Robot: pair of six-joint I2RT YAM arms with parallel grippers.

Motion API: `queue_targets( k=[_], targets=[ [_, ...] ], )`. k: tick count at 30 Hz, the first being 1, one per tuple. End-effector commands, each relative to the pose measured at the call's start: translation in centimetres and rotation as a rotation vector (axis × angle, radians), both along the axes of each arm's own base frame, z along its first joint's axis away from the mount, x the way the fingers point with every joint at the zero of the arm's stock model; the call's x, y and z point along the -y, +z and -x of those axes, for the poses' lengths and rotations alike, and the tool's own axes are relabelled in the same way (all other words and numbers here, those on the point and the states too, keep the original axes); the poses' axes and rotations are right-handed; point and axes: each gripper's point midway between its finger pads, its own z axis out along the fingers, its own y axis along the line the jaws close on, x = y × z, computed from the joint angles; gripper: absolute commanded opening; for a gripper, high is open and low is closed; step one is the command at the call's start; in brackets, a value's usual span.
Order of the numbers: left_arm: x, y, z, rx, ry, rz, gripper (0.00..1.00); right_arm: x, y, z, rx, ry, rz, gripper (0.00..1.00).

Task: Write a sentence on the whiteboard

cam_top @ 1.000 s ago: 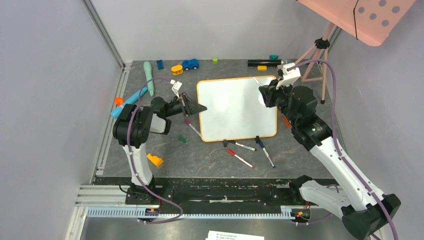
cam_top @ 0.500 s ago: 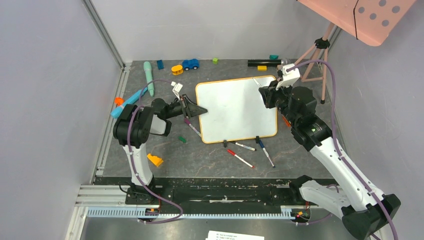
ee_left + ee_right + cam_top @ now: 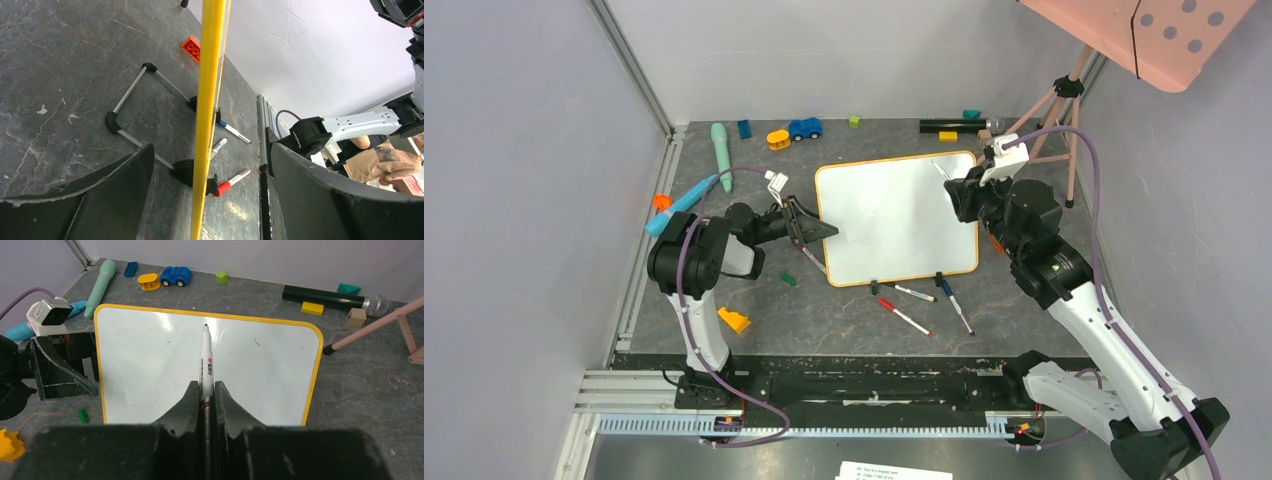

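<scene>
The whiteboard (image 3: 894, 215) is propped up on a stand mid-table, white with a thin yellow frame and black clip feet on its near edge. Its face (image 3: 150, 365) is blank; no sentence shows on it. My left gripper (image 3: 816, 228) is at the board's left edge, open. The yellow frame (image 3: 209, 75) runs between its spread fingers (image 3: 125, 175) without touching either. My right gripper (image 3: 204, 387) hovers over the board's right side (image 3: 951, 195), shut on a white marker (image 3: 206, 355). The marker's uncapped teal tip points toward the board's far edge.
Three loose markers, one of them red (image 3: 905, 317) and one blue (image 3: 956, 305), lie in front of the board, and a purple one (image 3: 809, 255) lies by its left edge. An orange block (image 3: 734, 320) is near left. A toy car (image 3: 804, 128), a teal microphone (image 3: 720, 150) and a black tube (image 3: 952, 126) line the back. A tripod (image 3: 1054, 110) stands back right.
My left gripper, shut on the board's left edge a second ago, has opened wide and dropped slightly toward me. The right gripper, still holding the marker, drifted a little toward me.
</scene>
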Motion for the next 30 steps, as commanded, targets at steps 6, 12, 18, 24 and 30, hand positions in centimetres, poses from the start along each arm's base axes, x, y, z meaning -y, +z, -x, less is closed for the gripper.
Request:
queue_targets(
  k=[6,12,18,24,30],
  targets=[
    [-0.34,1.90,0.52,0.119,0.013,0.009,0.81,-0.16,0.20,0.16,0.009,0.014,-0.013,0.00],
    [-0.39,2.14,0.92,0.131,-0.002,0.006,0.69,-0.32,-0.05,0.01,0.000,0.018,-0.012,0.00],
    [-0.73,2.21,1.12,0.139,0.007,0.002,0.60,-0.42,-0.50,0.09,-0.009,0.024,-0.012,0.00],
    [-0.94,2.17,1.04,0.135,0.013,0.002,0.40,-0.40,-0.61,0.05,-0.009,0.024,-0.004,0.00],
    [-1.07,2.01,0.89,0.126,0.025,0.003,0.27,-0.20,-0.72,0.25,-0.010,0.019,-0.004,0.00]
  ],
)
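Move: The left gripper stands open around the left edge of the whiteboard, whose middle lies about 14 cm to its right, 2 cm ahead and level with it. The purple marker is about 5 cm back, 3 cm left and 13 cm below. From the right hand, holding the white marker, the whiteboard's middle is roughly 5 cm ahead, 12 cm left and 15 cm below; the yellow block is some 20 cm ahead, level sideways, 30 cm below. Close the left gripper about two thirds of its range around the whiteboard's left edge, easing the hand back and left about 1 cm each as the fingers come together. Meanwhile keep the right hand's pinch on the white marker and lower it roughly 1 cm, tipping the fingers slightly down, so the marker's tip comes closer to the board's upper part. ##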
